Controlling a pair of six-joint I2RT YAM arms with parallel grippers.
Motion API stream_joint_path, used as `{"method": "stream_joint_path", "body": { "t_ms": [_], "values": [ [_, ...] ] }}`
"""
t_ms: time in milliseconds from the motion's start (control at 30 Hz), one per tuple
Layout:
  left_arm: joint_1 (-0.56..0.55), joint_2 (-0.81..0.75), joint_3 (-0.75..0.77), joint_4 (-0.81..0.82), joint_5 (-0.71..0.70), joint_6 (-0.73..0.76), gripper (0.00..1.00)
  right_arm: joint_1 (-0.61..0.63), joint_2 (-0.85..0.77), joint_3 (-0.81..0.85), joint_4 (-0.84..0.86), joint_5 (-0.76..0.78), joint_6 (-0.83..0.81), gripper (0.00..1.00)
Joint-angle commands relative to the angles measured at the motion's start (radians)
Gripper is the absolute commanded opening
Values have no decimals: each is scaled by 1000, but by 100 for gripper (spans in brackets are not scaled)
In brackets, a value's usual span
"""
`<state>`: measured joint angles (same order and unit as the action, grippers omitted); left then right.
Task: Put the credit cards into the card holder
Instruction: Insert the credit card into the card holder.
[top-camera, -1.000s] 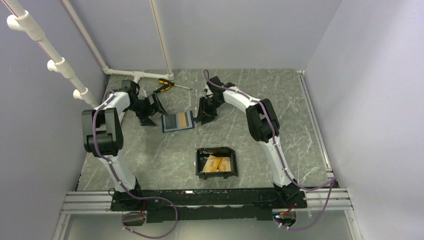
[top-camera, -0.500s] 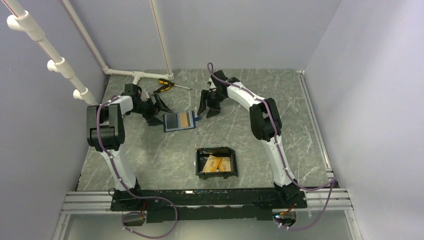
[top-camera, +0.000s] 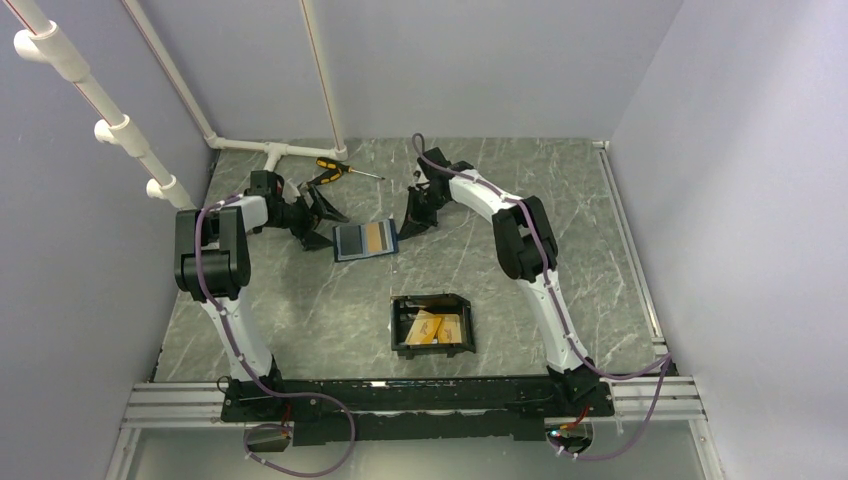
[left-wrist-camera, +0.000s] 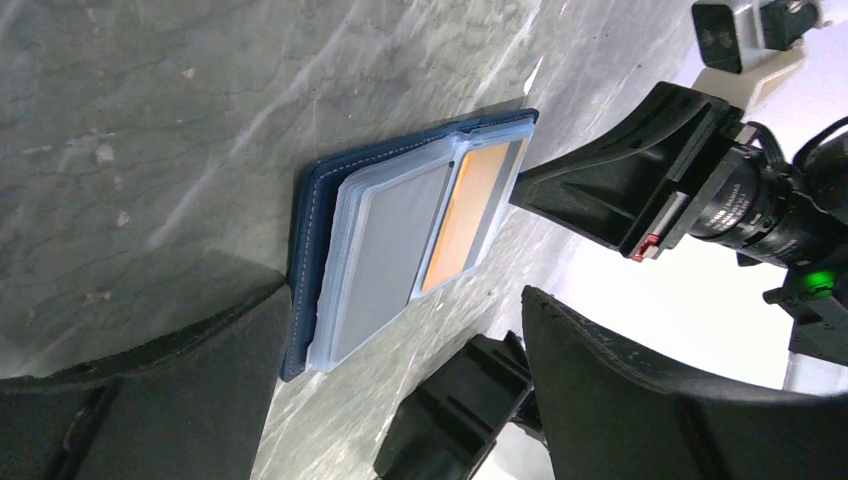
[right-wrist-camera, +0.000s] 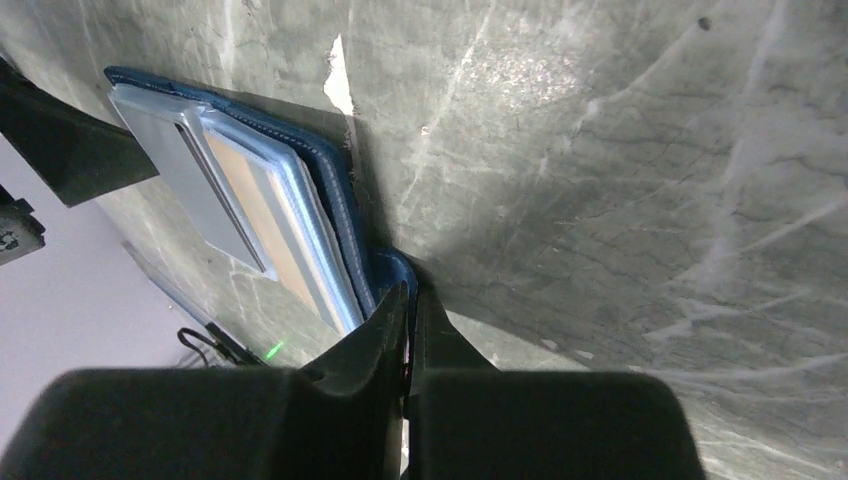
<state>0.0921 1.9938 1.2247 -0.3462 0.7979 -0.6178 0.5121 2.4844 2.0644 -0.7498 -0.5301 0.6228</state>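
A dark blue wallet (top-camera: 358, 242) lies open at the back of the table, with one orange credit card (top-camera: 376, 238) under its clear sleeve (left-wrist-camera: 470, 215) (right-wrist-camera: 262, 215). My right gripper (top-camera: 404, 228) (right-wrist-camera: 408, 292) is shut at the wallet's right corner, and a bit of blue edge (right-wrist-camera: 396, 265) curls up between its tips. My left gripper (top-camera: 324, 222) (left-wrist-camera: 400, 400) stands open just left of the wallet, touching nothing. A black open box (top-camera: 397, 325) sits nearer the arm bases, holding two orange cards (top-camera: 437, 327).
A yellow-and-black screwdriver (top-camera: 331, 170) lies behind the left gripper near the white pipes (top-camera: 275, 152). Grey walls close the table at the back and both sides. The right arm's wrist camera (left-wrist-camera: 745, 205) looms beyond the wallet.
My right gripper opened wider, then shut at the wallet's right corner. The left gripper swung in toward the wallet's left side. The wallet shifted slightly right.
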Motion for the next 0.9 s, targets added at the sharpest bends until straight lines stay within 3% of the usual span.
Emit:
{"method": "stream_joint_path", "body": {
  "t_ms": [0,400,767,867],
  "values": [
    [-13,-11,-11,99,96,-94,89,2,-2,-21,25,24,12,0],
    [-85,-130,-27,238,104,-257,89,6,-37,-67,18,49,34,0],
    [-219,-25,-4,453,132,-432,88,-3,-115,-170,47,48,61,0],
    [-217,-61,3,400,107,-386,89,-7,-138,-192,50,55,45,0]
  ]
}}
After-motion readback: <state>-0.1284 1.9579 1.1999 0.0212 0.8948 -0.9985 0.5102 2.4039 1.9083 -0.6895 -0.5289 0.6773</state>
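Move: The left hand, open and empty, hovers low beside the card holder's left end; the tan card's pocket is about 10 cm to its right and 2 cm nearer the base, roughly 4 cm lower. The grey card lies some 5 cm right, 3 cm back, and the screwdrivers about 16 cm ahead, 2 cm right. The right hand pinches the holder's right edge, with the holder's middle about 8 cm to its left. The left hand lifts about 6 cm clear of the holder's left end and sweeps some 11 cm to the right over the holder towards the tan card's pocket, rising mostly in the middle of the trip, its fingers staying wide open as the wrist rolls slightly so that its left side drops. Meanwhile the right hand keeps its pinch on the holder's right edge, nearly still at first and then drawing it back towards the base by 1 to 2 cm and slightly right. ##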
